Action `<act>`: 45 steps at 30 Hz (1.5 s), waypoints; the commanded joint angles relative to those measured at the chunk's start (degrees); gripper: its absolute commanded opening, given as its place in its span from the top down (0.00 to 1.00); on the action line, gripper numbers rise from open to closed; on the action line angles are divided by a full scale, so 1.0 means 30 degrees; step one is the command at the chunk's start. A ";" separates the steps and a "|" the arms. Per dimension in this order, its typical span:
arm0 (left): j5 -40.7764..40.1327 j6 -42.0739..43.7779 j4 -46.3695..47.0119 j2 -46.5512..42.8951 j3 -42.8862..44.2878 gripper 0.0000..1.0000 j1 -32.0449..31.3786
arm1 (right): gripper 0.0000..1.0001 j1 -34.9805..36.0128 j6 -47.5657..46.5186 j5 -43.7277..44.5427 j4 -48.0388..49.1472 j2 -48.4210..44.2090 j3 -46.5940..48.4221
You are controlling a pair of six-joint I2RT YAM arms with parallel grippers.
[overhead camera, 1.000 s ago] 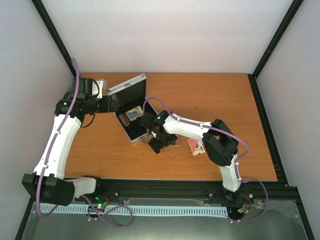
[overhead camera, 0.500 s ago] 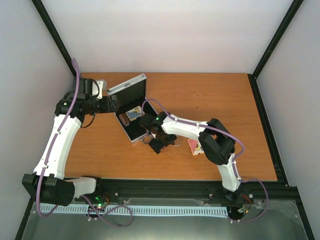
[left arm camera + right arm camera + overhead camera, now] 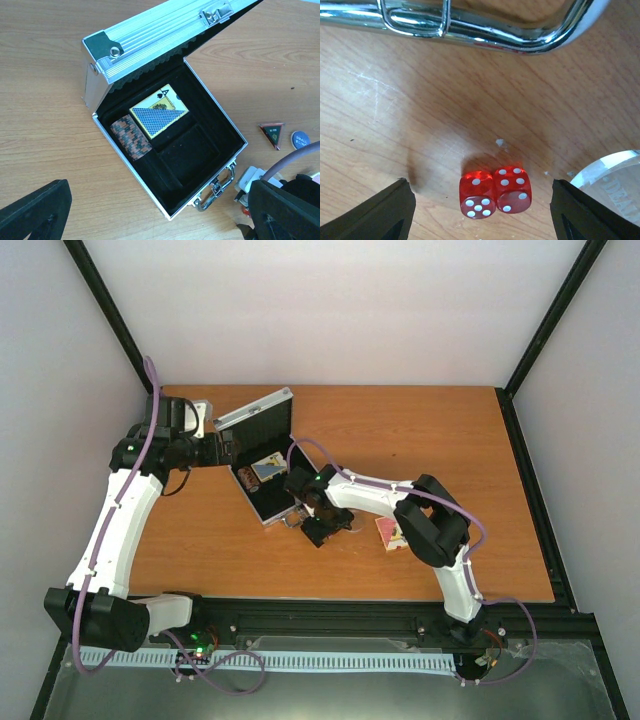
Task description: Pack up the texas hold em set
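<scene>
The silver ribbed case stands open with its lid raised. In its black lining lie a blue-yellow card pack and a dark chip stack. Two red dice lie side by side on the table just in front of the case handle. My right gripper is open, one finger on each side of the dice, not touching them. A clear disc lies by its right finger. My left gripper is open and empty, hovering by the case's left side. A red card pack lies in front of the right forearm.
A triangular red-edged token and a round blue token lie on the table right of the case. The right arm's wrist sits close to the case handle. Black frame rails border the table.
My right gripper has shifted slightly by the case's front edge and stays open. The left arm and the case have not moved.
</scene>
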 commanded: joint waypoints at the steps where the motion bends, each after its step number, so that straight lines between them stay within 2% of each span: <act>1: -0.0045 -0.0073 -0.0279 -0.0255 0.0095 0.00 -0.0030 | 0.25 -0.0207 -0.0353 -0.0144 0.0519 0.0227 -0.0399; 17: -0.0102 -0.0258 -0.0057 -0.0033 0.0065 0.00 -0.0045 | 0.26 -0.0822 -0.1183 -0.0209 0.1082 0.0402 -0.0469; 22: -0.0160 -0.0266 -0.0057 -0.0021 0.0015 0.00 -0.0038 | 0.34 -0.0857 -0.1200 -0.0836 0.1012 0.0412 -0.0640; 33: -0.0117 -0.0328 0.0134 0.0033 -0.0139 0.00 -0.0030 | 0.42 -0.0855 -0.1006 -0.1273 0.0955 0.0095 -0.1045; 45: -0.0181 -0.0151 0.0167 0.0011 -0.0147 0.00 -0.0037 | 0.51 -0.0856 -0.0937 -0.1612 0.0136 0.0008 0.0397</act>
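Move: Just ahead of the right fingertips, about 1 cm forward and 1 cm below, lie the two red dice side by side. The case handle stands some 3 cm ahead and 6 cm to the left, the clear disc about 3 cm ahead and 5 cm to the right, and the pink card deck roughly 14 cm to the right and 1 cm ahead. From the left hand the dice lie some 23 cm to the right, 9 cm back and 25 cm below. Easing down barely a centimetre, then forward about 1 cm over the red dice, the right hand settles with its fingertips on either side of the pair, still pointing straight down. There it holds its place while the fingers close from about three quarters open to half, not yet gripping the dice. ##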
